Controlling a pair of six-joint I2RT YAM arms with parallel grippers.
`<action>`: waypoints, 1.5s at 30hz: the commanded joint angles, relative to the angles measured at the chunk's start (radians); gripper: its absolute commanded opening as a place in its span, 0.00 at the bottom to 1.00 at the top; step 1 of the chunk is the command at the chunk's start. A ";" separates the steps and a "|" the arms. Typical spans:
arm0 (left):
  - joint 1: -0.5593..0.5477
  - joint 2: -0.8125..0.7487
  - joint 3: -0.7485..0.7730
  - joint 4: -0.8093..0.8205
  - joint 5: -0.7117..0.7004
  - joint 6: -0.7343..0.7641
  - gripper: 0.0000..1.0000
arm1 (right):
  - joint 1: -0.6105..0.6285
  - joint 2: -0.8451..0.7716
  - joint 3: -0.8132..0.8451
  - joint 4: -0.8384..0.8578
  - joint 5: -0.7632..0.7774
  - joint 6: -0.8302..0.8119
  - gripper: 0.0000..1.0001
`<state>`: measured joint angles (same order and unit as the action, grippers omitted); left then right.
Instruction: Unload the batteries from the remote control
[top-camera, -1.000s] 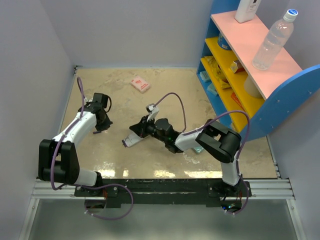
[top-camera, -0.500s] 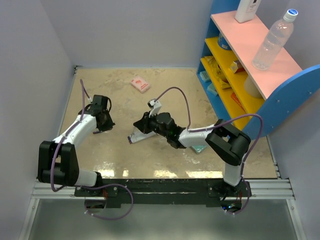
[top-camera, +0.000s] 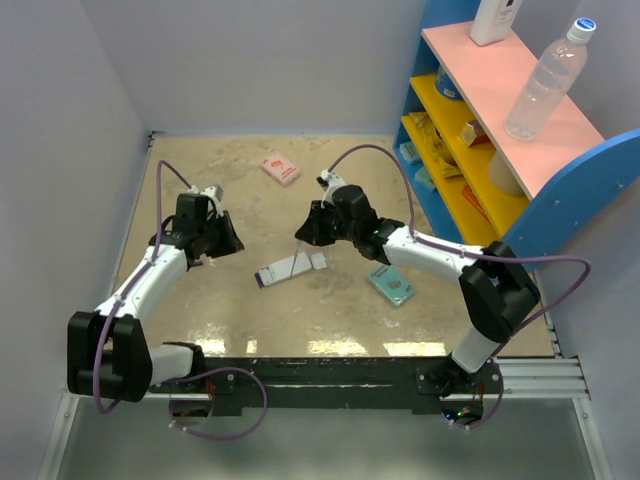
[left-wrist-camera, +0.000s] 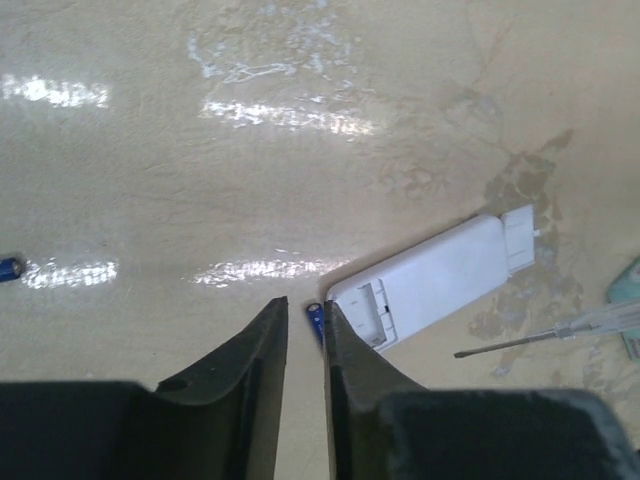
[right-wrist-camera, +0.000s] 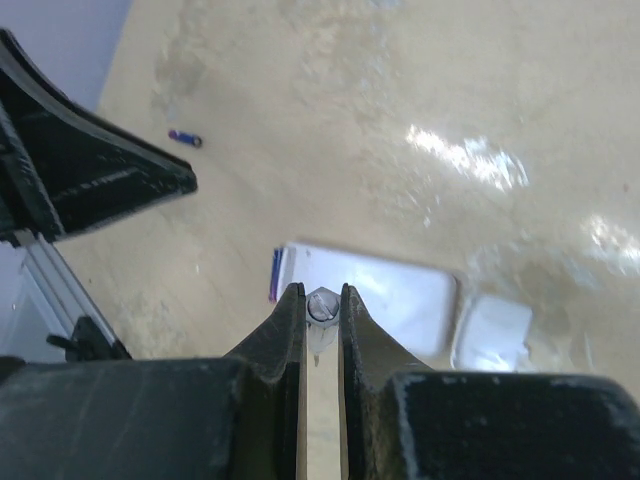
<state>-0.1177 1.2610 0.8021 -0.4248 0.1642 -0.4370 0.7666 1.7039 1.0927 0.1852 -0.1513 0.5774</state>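
The white remote control (top-camera: 288, 268) lies flat on the table, its battery bay open in the left wrist view (left-wrist-camera: 430, 285). Its loose cover (top-camera: 318, 261) lies at its right end. One blue battery (left-wrist-camera: 314, 318) lies against its left end, also seen in the right wrist view (right-wrist-camera: 274, 275). A second blue battery (right-wrist-camera: 185, 138) lies apart to the left. My left gripper (top-camera: 218, 238) hovers left of the remote, nearly shut with a narrow empty gap. My right gripper (top-camera: 312, 228) is shut on a clear-handled screwdriver (right-wrist-camera: 322, 305) above and behind the remote.
A teal flat box (top-camera: 390, 285) lies right of the remote. A pink packet (top-camera: 280, 167) lies at the back. A blue shelf unit (top-camera: 480, 150) with a bottle (top-camera: 545, 80) stands along the right side. Walls close the left and back.
My right gripper has lifted off the remote and drawn back and to the right. The remote now lies uncovered by the arm. My left gripper has moved right, toward the remote.
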 joint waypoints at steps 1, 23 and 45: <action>0.004 -0.089 -0.023 0.092 0.161 0.060 0.35 | -0.042 -0.089 0.012 -0.315 -0.091 -0.043 0.00; -0.065 -0.227 -0.069 0.198 0.307 0.055 0.75 | -0.294 0.082 0.065 -0.540 -0.090 -0.122 0.26; -0.065 -0.514 -0.075 0.328 0.389 0.014 0.98 | -0.193 -0.696 -0.132 -0.552 0.154 -0.169 0.98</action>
<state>-0.1795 0.7738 0.6777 -0.0872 0.5594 -0.4255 0.5476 1.1828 1.0515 -0.4450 -0.0223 0.3683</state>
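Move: The right hand holds the screwdriver; its laying spot, bare tabletop, is about 15 cm to its right, 3 cm back and 13 below. At table height too, the battery cover is 6 cm right and 1 ahead, the remote control 4 cm left and 1 back, and the teal pack 27 cm right and 6 back. From the left hand the spot is roughly 31 cm right, 3 back and 8 below. Right hand carries the screwdriver 15 cm right and down, opens, rises; left opens, lifting some 16 cm. ##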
